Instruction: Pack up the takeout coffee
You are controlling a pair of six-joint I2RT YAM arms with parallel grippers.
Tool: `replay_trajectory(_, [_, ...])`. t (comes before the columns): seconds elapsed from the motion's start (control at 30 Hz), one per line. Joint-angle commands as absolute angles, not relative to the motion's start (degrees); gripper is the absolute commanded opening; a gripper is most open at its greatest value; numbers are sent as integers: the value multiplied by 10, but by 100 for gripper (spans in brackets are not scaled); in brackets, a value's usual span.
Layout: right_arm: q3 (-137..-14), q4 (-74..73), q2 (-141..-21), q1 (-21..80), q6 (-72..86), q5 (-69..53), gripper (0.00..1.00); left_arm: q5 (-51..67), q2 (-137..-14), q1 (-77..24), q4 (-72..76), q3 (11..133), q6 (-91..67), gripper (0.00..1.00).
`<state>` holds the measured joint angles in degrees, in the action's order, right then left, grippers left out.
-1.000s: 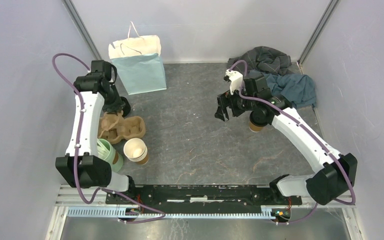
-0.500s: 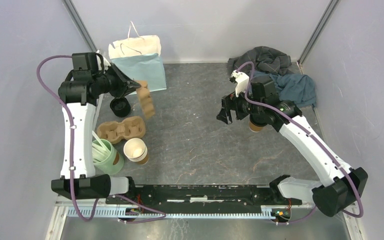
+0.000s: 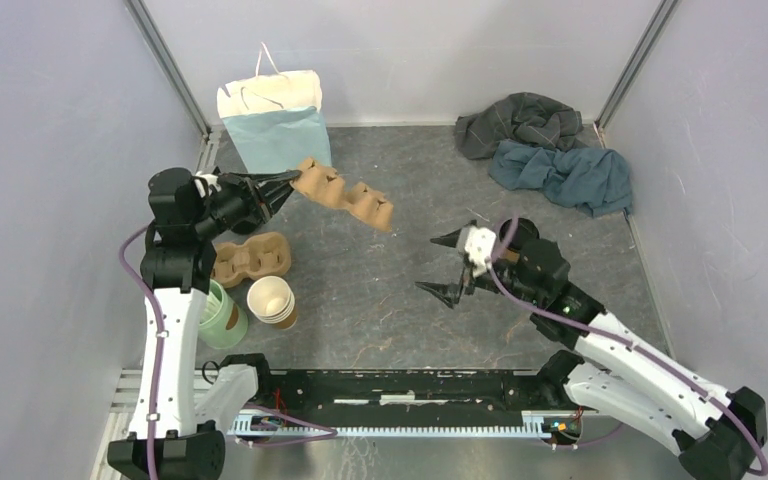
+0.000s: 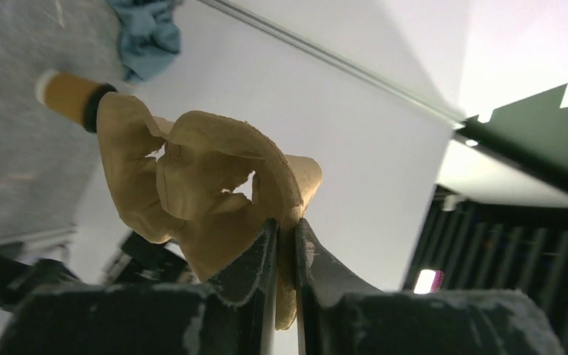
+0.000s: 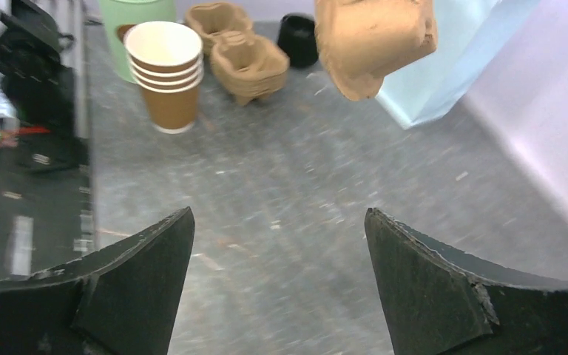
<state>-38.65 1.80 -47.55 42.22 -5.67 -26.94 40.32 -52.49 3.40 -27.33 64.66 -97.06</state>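
The takeout coffee [image 3: 517, 230], a brown cup with a black lid, stands right of centre, partly hidden behind my right arm. In the left wrist view the takeout coffee [image 4: 70, 95] shows beyond the carrier. My left gripper [image 3: 285, 185] is shut on the edge of a brown cardboard cup carrier [image 3: 345, 197], held in the air in front of the bag. Seen from the left wrist, the left gripper [image 4: 286, 225] pinches the carrier [image 4: 207, 177] between its fingers. My right gripper [image 3: 440, 265] hangs open and empty, left of the coffee. The right gripper [image 5: 279, 214] faces bare floor.
A pale blue paper bag [image 3: 280, 135] stands open at the back left. Another carrier [image 3: 252, 258], a stack of lidless cups [image 3: 272, 300] and a green cup [image 3: 222, 318] sit near the left arm. Crumpled cloths [image 3: 550, 150] lie at the back right. A black round object [image 5: 297, 37] sits by the carriers.
My left arm lifted the carrier off the stack and swung it right, over the table. My right arm drew back toward the near edge, uncovering the coffee, jaws still open.
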Motion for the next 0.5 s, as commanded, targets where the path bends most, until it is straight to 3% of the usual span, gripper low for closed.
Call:
replay_trajectory(0.0, [-286, 319, -426, 423, -278, -278, 91, 431, -498, 34, -185, 633, -1174, 2])
replay_trajectory(0.1, [-292, 333, -445, 423, -330, -257, 85, 439, -499, 34, -193, 640, -1195, 2])
replay_trajectory(0.3, [-290, 518, -515, 424, -272, -242, 76, 461, -511, 34, -171, 651, -1226, 2])
replay_trajectory(0.47, [-320, 600, -594, 424, -232, -260, 62, 469, -525, 34, -163, 665, -1233, 2])
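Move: The left hand already grips one end of a cardboard carrier that slopes down to the right, its middle about 8 cm to that hand's right, 1 cm back and 5 cm lower. From the right hand, the carrier's middle is some 7 cm ahead, 14 cm left and 8 cm up; the lidded coffee is about 17 cm ahead, 20 cm right and 21 cm down. From the left hand, the bag stands about 28 cm ahead, 9 cm left and 24 cm lower. After a tiny dip the right hand climbs about 6 cm and reaches forward nearly 4 cm towards the carrier's free end, edging slightly left at the finish, while it rolls some 40 degrees so that its forward side tips up and its wide-open fingers close by about a quarter, still well apart. Meanwhile the left hand keeps its pinch on the other end and lifts the carrier about 3 cm, turning its fingertips upward by roughly 15 degrees to present the free end. ##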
